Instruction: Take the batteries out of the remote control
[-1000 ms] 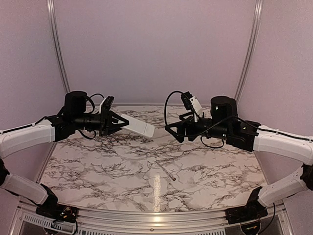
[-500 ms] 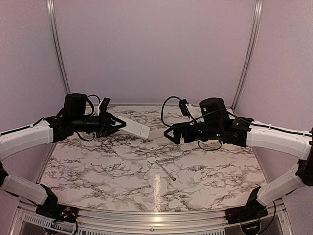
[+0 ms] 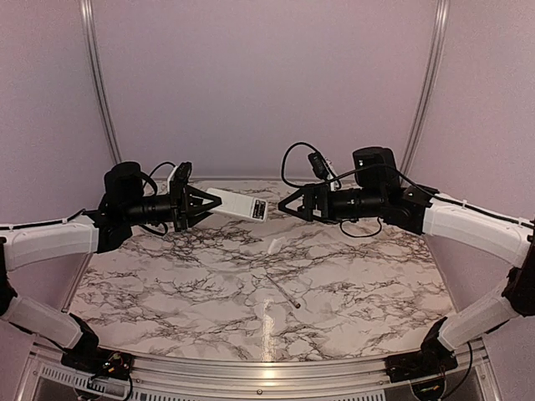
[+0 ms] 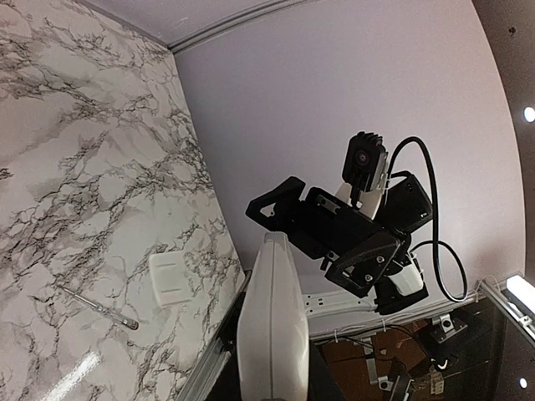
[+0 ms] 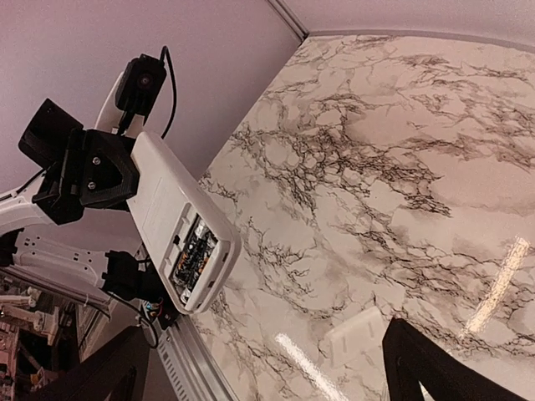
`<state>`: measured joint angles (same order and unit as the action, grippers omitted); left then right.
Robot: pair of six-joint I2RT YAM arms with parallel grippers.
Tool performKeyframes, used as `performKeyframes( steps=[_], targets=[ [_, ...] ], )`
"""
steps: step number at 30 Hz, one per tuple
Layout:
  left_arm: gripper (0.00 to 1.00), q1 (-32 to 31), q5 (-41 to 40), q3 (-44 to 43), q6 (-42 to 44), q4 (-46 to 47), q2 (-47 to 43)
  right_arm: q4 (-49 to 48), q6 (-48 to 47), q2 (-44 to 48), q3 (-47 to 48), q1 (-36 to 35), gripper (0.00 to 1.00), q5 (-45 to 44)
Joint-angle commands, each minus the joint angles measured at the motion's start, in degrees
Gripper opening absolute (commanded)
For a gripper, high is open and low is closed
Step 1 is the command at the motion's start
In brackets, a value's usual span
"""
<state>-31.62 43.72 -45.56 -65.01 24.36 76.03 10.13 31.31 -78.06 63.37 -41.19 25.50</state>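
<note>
My left gripper [image 3: 199, 205] is shut on the near end of the white remote control [image 3: 238, 204] and holds it level above the back of the table. The remote's free end points right, with its dark open recess [image 3: 260, 209] uncovered. In the right wrist view the batteries [image 5: 192, 256] lie dark inside that recess. My right gripper [image 3: 290, 208] hangs open just right of the remote's free end, not touching it. Its two dark fingers [image 5: 435, 368] frame the bottom of the right wrist view with nothing between them.
A small white squarish cover piece [image 3: 276, 245] is falling through the air above the marble table [image 3: 167, 284], below the two grippers. A long thin pale rod with a dark tip [image 3: 285, 293] lies nearer the front. Purple walls close in the back and sides.
The remote's cover has come off and is dropping toward the table, so its dark recess now shows, and the left gripper has lifted the remote a little. The right gripper has risen and moved left toward the remote's end, still open.
</note>
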Motion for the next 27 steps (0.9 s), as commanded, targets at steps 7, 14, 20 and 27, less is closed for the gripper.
performKeyframes(
  steps=[7,14,20,27],
  targets=[
    [0.0,-0.2,1.0,1.0,-1.2,5.1,1.2,-2.7,6.2,-2.4,3.0,0.4,0.94,2.7],
    [0.0,-0.2,0.9,2.9,-2.2,7.4,1.6,-8.3,7.2,-4.6,1.6,0.4,0.88,6.8],
    [0.0,-0.2,0.7,2.9,-2.3,7.6,2.1,-9.5,7.8,-9.5,4.4,0.4,0.79,8.5],
    [0.0,-0.2,-0.2,3.0,-2.3,7.4,2.0,-9.3,8.7,-11.7,6.1,0.3,0.68,8.2]
  ],
)
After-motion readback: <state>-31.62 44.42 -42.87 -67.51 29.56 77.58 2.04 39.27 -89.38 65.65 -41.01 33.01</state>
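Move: The batteries sit bare in the end of the remote control that my left hand holds, about 7 cm to the left of my right hand, roughly level fore-and-aft and some 2 cm lower. The loose battery cover is about 3 cm left of my right hand, 2 cm nearer me and roughly 12 cm below. The screwdriver lies on the table some 25 cm down, 5 cm back and 1 cm left. From my left hand the batteries are about 12 cm to the right, nearly level. I bring my open right hand left by about 4 cm to the battery end of the remote control, rising slightly at first, then dropping some 4 cm and easing forward as the fingers narrow around that end, still well apart. My left hand keeps its pinch on the remote, lifting it a touch, then sinking about 2 cm. ##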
